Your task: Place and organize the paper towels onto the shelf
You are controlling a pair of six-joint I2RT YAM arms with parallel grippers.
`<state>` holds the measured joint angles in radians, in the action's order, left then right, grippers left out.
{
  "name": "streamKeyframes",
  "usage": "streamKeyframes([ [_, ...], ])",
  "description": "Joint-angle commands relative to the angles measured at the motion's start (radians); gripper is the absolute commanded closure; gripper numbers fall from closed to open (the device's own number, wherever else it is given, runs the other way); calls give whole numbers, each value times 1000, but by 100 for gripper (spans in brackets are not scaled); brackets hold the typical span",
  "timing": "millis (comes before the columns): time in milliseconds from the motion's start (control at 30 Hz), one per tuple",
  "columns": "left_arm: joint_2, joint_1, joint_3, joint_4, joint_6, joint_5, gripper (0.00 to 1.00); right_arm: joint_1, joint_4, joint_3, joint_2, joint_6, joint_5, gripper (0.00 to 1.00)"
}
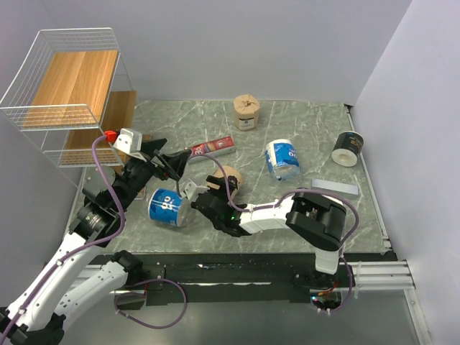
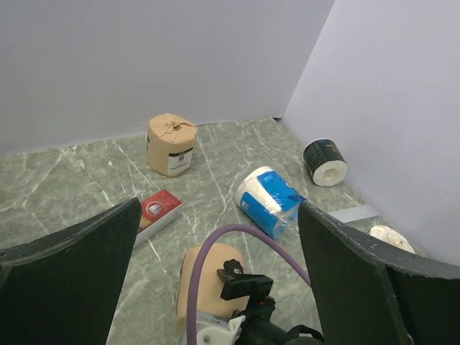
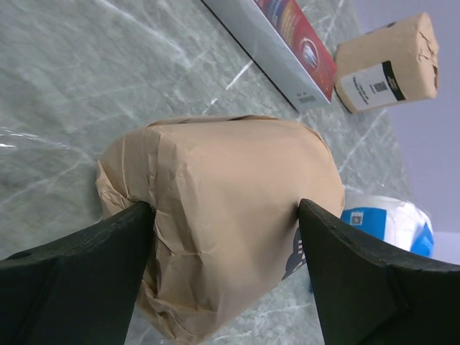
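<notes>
A kraft-brown paper towel roll (image 3: 215, 172) lies on its side on the marble tabletop, and my right gripper (image 3: 226, 207) is closing on it, one finger at each flank. In the top view that roll (image 1: 230, 175) sits mid-table under the right gripper (image 1: 215, 188). My left gripper (image 2: 219, 208) hovers open and empty above it, in front of the shelf (image 1: 68, 93), whose boards are bare. A blue-and-white roll (image 1: 167, 207) lies near the left arm, another (image 1: 282, 159) at centre right. A second brown roll (image 1: 246, 112) stands upright at the back. A dark roll (image 1: 348, 148) lies far right.
A flat red box (image 1: 213, 147) lies just behind the roll at the right gripper. A thin grey slab (image 1: 335, 187) rests at the right. White walls close in the back and right sides. A purple cable (image 2: 215, 244) arcs over the right wrist.
</notes>
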<state>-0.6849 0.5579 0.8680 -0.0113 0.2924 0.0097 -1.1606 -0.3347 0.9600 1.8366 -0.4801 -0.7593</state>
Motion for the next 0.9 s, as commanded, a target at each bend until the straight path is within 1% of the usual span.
streamKeyframes([
  [0,-2,5,2,37,-15,-7,3,-2,-79,-10,9,-20,-83,18],
  [100,-2,5,0,37,-15,-7,4,2,-76,-10,-17,12,-94,25],
  [167,-2,4,0,39,-15,-7,4,10,-72,-7,-33,40,-94,28],
  [267,-2,4,-1,37,-15,-7,4,35,-21,6,-72,99,-61,38],
  [300,-2,5,0,37,-15,-7,4,41,-6,14,-79,118,-54,40],
  [400,-1,4,-1,37,-16,-7,3,78,81,26,-129,222,-15,44],
  [433,1,5,-1,37,-16,-7,4,91,138,28,-148,297,10,45],
  [500,1,5,-1,37,-16,-7,4,145,198,22,-210,377,118,46],
  [533,1,5,-3,39,-16,-7,3,168,215,14,-233,455,162,46],
  [567,2,5,-4,39,-16,-7,3,199,252,7,-281,494,260,47],
  [600,2,4,-3,39,-16,-7,4,260,270,-6,-304,544,315,48],
  [633,2,4,-3,39,-16,-7,4,301,289,-13,-324,622,371,48],
  [667,2,4,-3,39,-16,-7,3,335,312,-20,-359,659,432,48],
  [700,1,4,-3,39,-16,-7,4,405,322,-32,-373,690,531,49],
  [767,-1,5,-3,39,-16,-5,3,467,364,-32,-390,759,645,49],
  [800,-1,4,-3,39,-16,-7,3,520,387,-14,-386,777,740,48],
  [867,-5,4,-1,39,-16,-7,4,561,431,15,-357,814,814,48],
])
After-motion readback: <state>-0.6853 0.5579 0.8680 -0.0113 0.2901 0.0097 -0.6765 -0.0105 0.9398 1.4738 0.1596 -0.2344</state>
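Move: Just beyond the right fingertips, about 2 cm ahead, 1 cm to the right and 2 cm below, lies the brown-wrapped paper towel roll on its side. From that hand the red box is some 11 cm ahead and 3 cm left, the blue-wrapped roll about 7 cm ahead and 19 cm right, and the blue lying roll 8 cm back and 17 cm left. From the idle left hand the brown roll is roughly 8 cm ahead, 13 cm right and 30 cm below. Closing on the brown roll almost in place, the right hand pinches its paper between the finger pads, then sweeps off with gathering speed, about 10 cm right, 6 cm forward and 5 cm up, towards the blue-wrapped roll. Meanwhile the wrist rolls some 40 degrees, its left side rising, tips further down and swings clockwise, the fingers narrowing a little more. ##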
